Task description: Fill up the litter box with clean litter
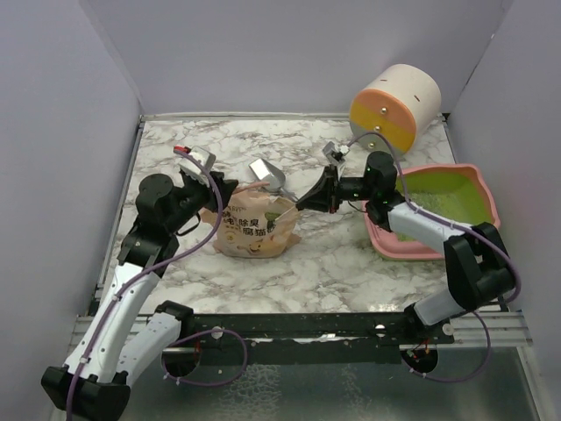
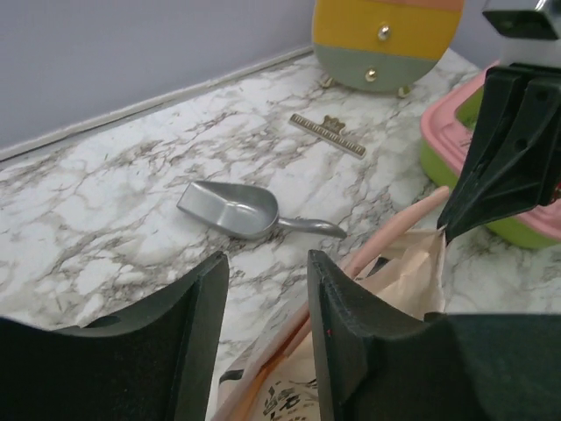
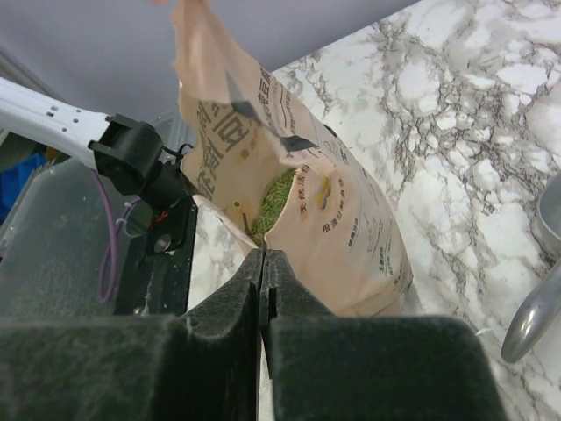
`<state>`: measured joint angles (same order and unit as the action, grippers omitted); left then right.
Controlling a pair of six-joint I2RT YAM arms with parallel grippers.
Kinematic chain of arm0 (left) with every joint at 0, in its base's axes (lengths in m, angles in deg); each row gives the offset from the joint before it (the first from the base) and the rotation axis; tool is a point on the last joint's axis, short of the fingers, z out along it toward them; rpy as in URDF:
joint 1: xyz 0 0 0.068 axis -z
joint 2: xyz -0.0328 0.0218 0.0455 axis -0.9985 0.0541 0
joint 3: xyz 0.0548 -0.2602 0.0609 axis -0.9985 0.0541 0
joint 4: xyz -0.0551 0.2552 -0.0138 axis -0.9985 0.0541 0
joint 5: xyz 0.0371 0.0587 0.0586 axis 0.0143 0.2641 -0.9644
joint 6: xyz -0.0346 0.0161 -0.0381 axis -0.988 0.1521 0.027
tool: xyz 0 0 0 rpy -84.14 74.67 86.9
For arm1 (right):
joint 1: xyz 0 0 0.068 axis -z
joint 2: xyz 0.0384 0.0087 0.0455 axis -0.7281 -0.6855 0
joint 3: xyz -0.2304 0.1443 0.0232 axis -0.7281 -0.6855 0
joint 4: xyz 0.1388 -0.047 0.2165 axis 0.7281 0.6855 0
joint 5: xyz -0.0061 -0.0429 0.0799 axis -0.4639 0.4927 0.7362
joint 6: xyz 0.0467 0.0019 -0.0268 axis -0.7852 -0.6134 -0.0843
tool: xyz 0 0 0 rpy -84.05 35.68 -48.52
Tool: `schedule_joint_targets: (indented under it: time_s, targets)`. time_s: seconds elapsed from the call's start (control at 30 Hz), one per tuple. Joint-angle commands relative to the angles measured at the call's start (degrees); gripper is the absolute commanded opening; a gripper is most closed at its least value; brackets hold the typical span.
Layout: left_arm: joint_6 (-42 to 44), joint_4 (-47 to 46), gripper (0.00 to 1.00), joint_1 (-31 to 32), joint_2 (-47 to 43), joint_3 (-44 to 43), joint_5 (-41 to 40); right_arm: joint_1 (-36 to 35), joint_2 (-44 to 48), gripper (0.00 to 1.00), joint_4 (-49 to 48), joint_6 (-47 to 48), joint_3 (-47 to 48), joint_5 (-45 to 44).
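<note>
The litter box (image 1: 478, 180), pink with a lime-green inside, lies at the right and is empty. The tan paper bag (image 1: 254, 230) stands mid-table, its mouth open. My right gripper (image 3: 263, 256) is shut on the bag's (image 3: 342, 219) top rim; greenish granules (image 3: 277, 203) show inside the bag. From above, that gripper (image 1: 301, 204) reaches the bag from the right. My left gripper (image 2: 267, 276) is open at the bag's left rim (image 2: 377, 254), with the pink edge running under its fingers (image 2: 342, 316). It shows in the top view (image 1: 221, 200) too.
A silver scoop (image 1: 267, 174) lies on the marble just behind the bag; the left wrist view shows the scoop (image 2: 237, 210) as well. A round cream drum (image 1: 394, 105) with coloured bands stands at the back right. A small ridged strip (image 2: 329, 134) lies near it. Walls close in on three sides.
</note>
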<state>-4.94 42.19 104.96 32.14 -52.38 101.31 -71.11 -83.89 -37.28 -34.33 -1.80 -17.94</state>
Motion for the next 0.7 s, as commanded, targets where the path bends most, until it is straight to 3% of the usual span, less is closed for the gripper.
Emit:
schedule_joint_targets:
  time_s: [0.0,0.1,0.33,0.43,0.5,0.67]
  targets:
    - [2.19,-3.21,0.54,-0.31,-4.35,-0.90,2.49,0.30,8.13,0.01,10.35,2.93,-0.32,-6.30]
    - [1.98,-3.42,0.64,-0.34,-10.64,4.12,3.17,0.32,10.01,0.01,10.32,2.72,-1.84,-6.76]
    - [-1.14,-2.49,0.69,-0.39,-23.11,14.78,6.69,0.30,9.01,0.02,11.61,6.12,-1.01,-2.92]
    - [-0.70,1.15,0.69,-0.33,-25.95,13.96,5.53,0.30,9.15,0.32,16.94,9.49,1.07,-4.03]
    - [-0.58,2.78,0.70,-0.32,-25.17,11.98,5.56,0.30,9.55,0.44,17.85,10.26,1.60,-4.81]
    - [1.06,5.36,0.70,-0.32,-17.35,6.53,4.13,0.30,6.67,0.51,19.79,12.35,3.78,-4.63]
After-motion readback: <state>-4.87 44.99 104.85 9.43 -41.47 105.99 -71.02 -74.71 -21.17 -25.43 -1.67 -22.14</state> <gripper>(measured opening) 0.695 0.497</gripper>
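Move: The litter bag's middle lies about 3 cm back, 6 cm to the right and 15 cm below the left hand, whose partly open fingers are at its upper flap. From the right hand, shut on the rim's right corner, the bag's middle is about 2 cm back, 10 cm left and 7 cm down; the scoop lies 13 cm ahead and 7 cm left, the litter box 33 cm right and 4 cm ahead, both about 12 cm lower. Opening further, the left hand backs about 8 cm off the bag's rim; the right lets go of its corner. ##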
